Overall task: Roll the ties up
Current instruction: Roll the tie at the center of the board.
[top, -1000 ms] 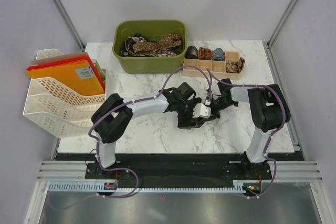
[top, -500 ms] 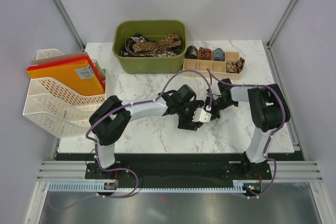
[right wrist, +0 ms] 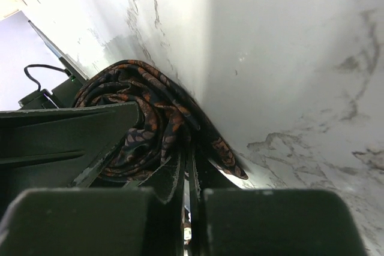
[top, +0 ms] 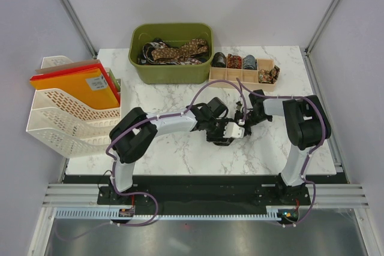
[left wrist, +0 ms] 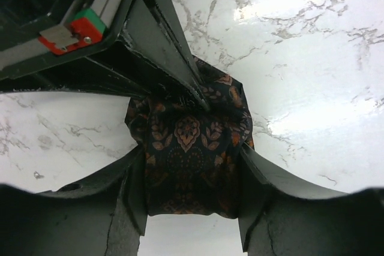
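Note:
A dark tie with an orange pattern, wound into a tight roll [left wrist: 189,148], rests on the marble table [top: 180,148] at the centre. My left gripper [left wrist: 191,169] straddles the roll, and its two fingers press against the roll's flat sides. My right gripper [right wrist: 189,169] is shut, its thin fingertips pressed against the cloth at the roll's outer edge. From above, the two grippers meet at the roll [top: 221,141], the left gripper [top: 224,137] from the left and the right gripper [top: 238,124] from the right.
A green bin [top: 171,73] at the back holds loose ties [top: 180,49]. To its right, a wooden divided box [top: 243,77] holds rolled ties. A white file rack [top: 60,118] with orange and red folders stands at the left edge.
The left gripper has shifted right over the roll, and its jaws have closed from wide open onto the roll's sides. The right gripper has stayed shut in place.

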Robot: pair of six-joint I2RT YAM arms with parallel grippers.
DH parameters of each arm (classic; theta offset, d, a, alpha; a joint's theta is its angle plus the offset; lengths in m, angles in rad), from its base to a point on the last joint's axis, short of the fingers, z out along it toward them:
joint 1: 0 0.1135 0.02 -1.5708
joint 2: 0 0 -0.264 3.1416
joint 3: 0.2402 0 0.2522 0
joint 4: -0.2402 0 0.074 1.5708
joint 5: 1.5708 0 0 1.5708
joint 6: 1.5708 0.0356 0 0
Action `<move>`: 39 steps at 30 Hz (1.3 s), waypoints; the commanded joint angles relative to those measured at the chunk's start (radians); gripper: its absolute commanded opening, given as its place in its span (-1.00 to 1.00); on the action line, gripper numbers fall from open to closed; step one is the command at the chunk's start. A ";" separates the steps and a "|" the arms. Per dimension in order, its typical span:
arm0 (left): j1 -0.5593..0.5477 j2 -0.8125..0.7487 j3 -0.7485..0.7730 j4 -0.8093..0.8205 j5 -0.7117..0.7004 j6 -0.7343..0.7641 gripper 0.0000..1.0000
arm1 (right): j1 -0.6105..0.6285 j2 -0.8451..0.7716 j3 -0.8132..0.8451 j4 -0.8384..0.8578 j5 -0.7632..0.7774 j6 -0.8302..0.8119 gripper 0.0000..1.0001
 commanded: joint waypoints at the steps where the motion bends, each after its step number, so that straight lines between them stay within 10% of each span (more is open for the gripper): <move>1: -0.001 0.043 0.015 -0.094 -0.019 -0.133 -0.15 | -0.017 -0.015 0.007 0.061 0.126 -0.011 -0.85; 22: 0.003 0.089 -0.008 -0.150 -0.015 -0.265 -0.51 | -0.082 -0.251 -0.074 0.003 0.256 0.069 0.56; 39: 0.009 0.097 -0.012 -0.150 -0.004 -0.268 -0.59 | -0.023 -0.175 -0.131 0.104 0.209 -0.022 0.68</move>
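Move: The rolled tie is held across its width in the left hand, its middle some 2 cm right of that hand, level with it fore and aft, and 1 cm lower. From the right hand, whose shut fingertips touch its loose end, the tie lies about 3 cm left, 0 cm ahead and 1 cm higher. The tray is roughly 22 cm straight ahead of the right hand; the green bin is 30 cm ahead and 24 cm left, its middle 6 cm up. The rolled tie stays squeezed in the left fingers, that hand keeping its place and turning some 10 degrees counter-clockwise. The right fingers come off the tie's end and open wide while the hand swings forward, right and up, about 4 cm each way; it then sinks and draws back partway, and eases slightly left, the spread fingers facing the tie's loose end. ##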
